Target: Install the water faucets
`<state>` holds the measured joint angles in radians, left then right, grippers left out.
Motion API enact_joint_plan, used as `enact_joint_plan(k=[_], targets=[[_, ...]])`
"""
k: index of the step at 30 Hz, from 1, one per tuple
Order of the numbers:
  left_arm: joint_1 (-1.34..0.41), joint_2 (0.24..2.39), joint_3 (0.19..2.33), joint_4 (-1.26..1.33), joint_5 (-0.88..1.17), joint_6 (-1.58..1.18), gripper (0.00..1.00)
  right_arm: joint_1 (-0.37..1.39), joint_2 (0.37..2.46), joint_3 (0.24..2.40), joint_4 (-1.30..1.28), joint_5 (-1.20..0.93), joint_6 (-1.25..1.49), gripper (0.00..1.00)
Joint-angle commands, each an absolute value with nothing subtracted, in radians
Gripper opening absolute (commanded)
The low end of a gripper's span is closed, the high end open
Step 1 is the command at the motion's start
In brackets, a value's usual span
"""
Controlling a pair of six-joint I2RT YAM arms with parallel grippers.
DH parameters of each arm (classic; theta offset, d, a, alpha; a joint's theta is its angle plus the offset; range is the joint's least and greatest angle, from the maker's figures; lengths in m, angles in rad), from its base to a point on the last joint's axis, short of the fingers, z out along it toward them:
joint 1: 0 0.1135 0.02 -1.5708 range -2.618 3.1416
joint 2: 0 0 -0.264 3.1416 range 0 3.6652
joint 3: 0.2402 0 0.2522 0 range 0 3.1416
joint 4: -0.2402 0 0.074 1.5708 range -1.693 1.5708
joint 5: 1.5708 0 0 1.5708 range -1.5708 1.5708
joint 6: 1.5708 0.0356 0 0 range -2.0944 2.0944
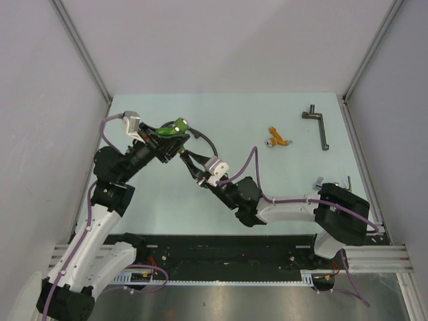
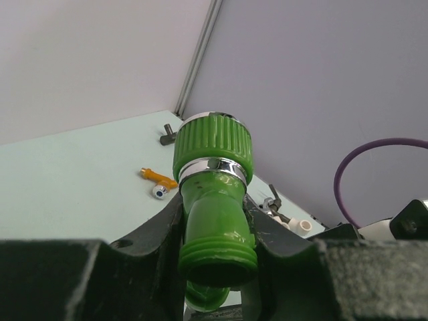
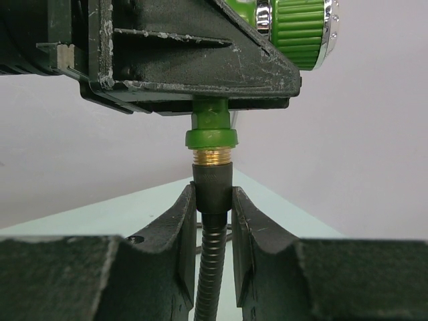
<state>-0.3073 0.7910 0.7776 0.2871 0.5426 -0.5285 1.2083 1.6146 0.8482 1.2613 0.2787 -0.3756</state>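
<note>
My left gripper (image 1: 168, 136) is shut on the green water faucet (image 1: 177, 125), held above the table at the back left. In the left wrist view the green faucet (image 2: 215, 214) is wedged between both fingers, its ribbed cap up. The right gripper (image 1: 189, 158) is shut on the end collar of the black hose (image 3: 212, 189). A brass thread (image 3: 212, 158) on that collar meets the faucet's green stem (image 3: 212, 130) from below. The orange water faucet (image 1: 277, 140) lies loose on the table to the right, apart from both grippers, and the orange faucet (image 2: 158, 181) also shows in the left wrist view.
The black hose (image 1: 208, 143) loops on the table behind the two grippers. A grey metal crank-shaped part (image 1: 318, 124) lies at the back right. Small white and metal fittings (image 2: 294, 222) sit near the right side. Grey walls close the table on three sides.
</note>
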Motion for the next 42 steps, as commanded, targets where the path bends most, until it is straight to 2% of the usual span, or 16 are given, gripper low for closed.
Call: enact_joint_plan(k=[1,15,32,42], targets=[[-0.334,0.79,0.79,0.322,0.577,-0.594,0.0,1.221,1.562,0.861,1.6,0.244,-0.385,0.0],[-0.466,0.778,0.896,0.157,0.473,-0.463,0.0,1.235,1.439,0.804,1.595,0.207,-0.434,0.0],[-0.621,0.804,0.91,0.12,0.394,-0.345,0.0,1.233,1.318,0.735,1.537,0.203,-0.377,0.0],[-0.664,0.874,0.925,0.175,0.482,-0.288,0.0,1.088,1.183,0.713,1.287,0.011,-0.12,0.0]])
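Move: The left hand already holds the green faucet; the hose's collar, set against its brass thread, lies about 6 cm below this hand, roughly 1 cm to the right and 2 cm back. The right hand, gripping that collar, has the faucet's middle about 7 cm above it and 3 cm ahead, neither left nor right. From the left hand, the orange faucet lies some 25 cm ahead, 33 cm right and 35 cm down; the hose loop is 25 cm ahead, straight out and equally low. Back and up at first, drifting right, then mostly rightward, both hands travel together some 8 cm, carrying the green faucet and the hose end as one. Both grips stay shut, the collar still against the brass thread; late on, the left fingers tip up about 10 degrees and swing slightly clockwise while the right wrist turns slightly counter-clockwise. ##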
